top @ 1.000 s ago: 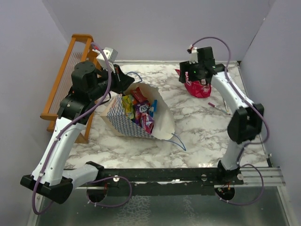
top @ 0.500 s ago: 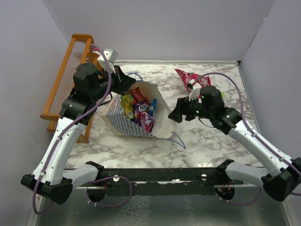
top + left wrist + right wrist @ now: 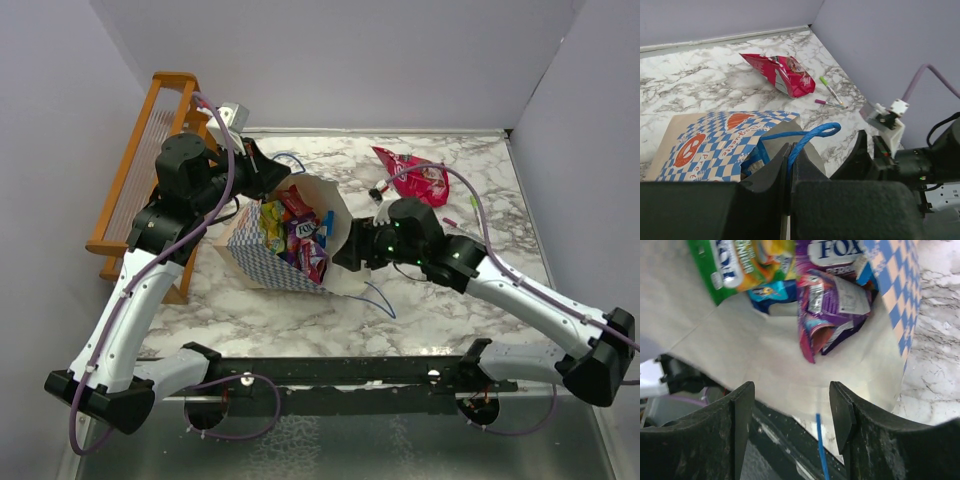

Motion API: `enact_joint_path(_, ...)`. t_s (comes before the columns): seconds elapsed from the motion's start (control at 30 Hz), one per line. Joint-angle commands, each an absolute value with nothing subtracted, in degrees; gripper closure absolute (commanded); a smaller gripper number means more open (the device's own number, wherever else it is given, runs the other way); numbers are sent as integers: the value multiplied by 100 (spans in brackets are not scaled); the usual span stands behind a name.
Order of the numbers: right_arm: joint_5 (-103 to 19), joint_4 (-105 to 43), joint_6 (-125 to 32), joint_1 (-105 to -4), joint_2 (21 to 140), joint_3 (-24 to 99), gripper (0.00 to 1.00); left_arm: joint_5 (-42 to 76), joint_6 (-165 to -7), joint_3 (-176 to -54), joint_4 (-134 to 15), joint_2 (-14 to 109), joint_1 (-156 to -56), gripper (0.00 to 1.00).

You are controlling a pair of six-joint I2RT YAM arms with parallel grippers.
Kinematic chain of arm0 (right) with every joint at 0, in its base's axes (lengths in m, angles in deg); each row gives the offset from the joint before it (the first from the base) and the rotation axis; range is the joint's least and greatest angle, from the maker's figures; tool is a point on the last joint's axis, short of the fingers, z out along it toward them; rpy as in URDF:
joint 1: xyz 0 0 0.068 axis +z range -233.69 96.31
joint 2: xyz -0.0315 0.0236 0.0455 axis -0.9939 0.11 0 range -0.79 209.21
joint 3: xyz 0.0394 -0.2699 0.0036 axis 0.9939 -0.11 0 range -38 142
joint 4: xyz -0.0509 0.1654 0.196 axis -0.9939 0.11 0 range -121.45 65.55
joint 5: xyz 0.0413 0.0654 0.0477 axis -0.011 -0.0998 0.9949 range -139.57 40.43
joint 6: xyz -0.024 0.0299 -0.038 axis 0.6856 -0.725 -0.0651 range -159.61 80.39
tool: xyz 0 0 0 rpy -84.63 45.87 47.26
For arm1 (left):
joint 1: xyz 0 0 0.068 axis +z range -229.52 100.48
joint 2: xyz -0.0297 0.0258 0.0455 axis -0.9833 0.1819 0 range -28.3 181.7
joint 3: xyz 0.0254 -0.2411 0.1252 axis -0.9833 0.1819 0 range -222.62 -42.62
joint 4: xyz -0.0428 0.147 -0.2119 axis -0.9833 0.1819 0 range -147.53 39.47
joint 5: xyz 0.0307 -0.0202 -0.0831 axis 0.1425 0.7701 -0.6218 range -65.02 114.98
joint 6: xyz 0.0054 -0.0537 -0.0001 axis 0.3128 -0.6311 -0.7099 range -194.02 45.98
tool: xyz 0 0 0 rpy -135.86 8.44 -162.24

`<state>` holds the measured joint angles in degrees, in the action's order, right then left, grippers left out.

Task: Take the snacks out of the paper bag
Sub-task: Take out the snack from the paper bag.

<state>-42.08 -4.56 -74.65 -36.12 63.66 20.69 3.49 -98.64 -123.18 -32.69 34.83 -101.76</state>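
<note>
The paper bag [image 3: 262,255] is tilted, with its mouth facing up and to the right. Several snacks [image 3: 297,232] fill it. My left gripper [image 3: 265,175] is shut on the bag's blue cord handle [image 3: 812,134] at the upper rim, its jaws pinching the cord in the left wrist view [image 3: 790,157]. My right gripper [image 3: 342,258] is at the bag's mouth, open, nothing between its fingers [image 3: 792,395]. Ahead of it lie a purple packet [image 3: 832,305], a green-yellow packet [image 3: 737,265] and a blue packet [image 3: 771,291]. A pink-red packet [image 3: 415,178] lies on the table at the back right.
An orange wooden rack [image 3: 140,170] stands along the left wall, beside the left arm. Two thin pens, green [image 3: 830,92] and purple [image 3: 828,103], lie near the pink-red packet [image 3: 785,75]. The bag's other blue cord [image 3: 380,298] sticks out in the air from its front rim.
My right arm has swung from above the pink-red packet at the back right over to the bag's mouth, and its jaws have narrowed a little. The left arm has stayed put.
</note>
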Motion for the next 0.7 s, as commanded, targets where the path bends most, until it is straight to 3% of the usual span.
enact_joint_path(0.0, -5289, -1186, -8121, -3510, 6883, 2020, 40, 156, -9951, -12307, -3580, 3472, -10184, 100)
enact_joint_path(0.67, -8350, -3818, -9133, -3019, 8753, 1395, 43, 110, -9913, -12307, -3560, 3525, -10187, 100)
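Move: The purple snack pack lies in the open mouth of the paper bag, about 12 cm ahead of the right hand, 8 cm to its left and 12 cm below. From that same hand the blue packet is some 15 cm ahead, 4 left and 10 below, and the yellow packet 14 ahead, 16 left and 12 below. From the left hand the purple pack lies about level front to back, 4 cm to the right and nearly 30 below. Towards the purple pack inside the bag goes the right hand, forward and down by some 9 cm each and drifting left, easing off as it gets there. On the way it swings about 30 degrees clockwise so the fingers point more forward, staying over half open. The left hand stays put, still pinching the blue handle and holding the bag up. ##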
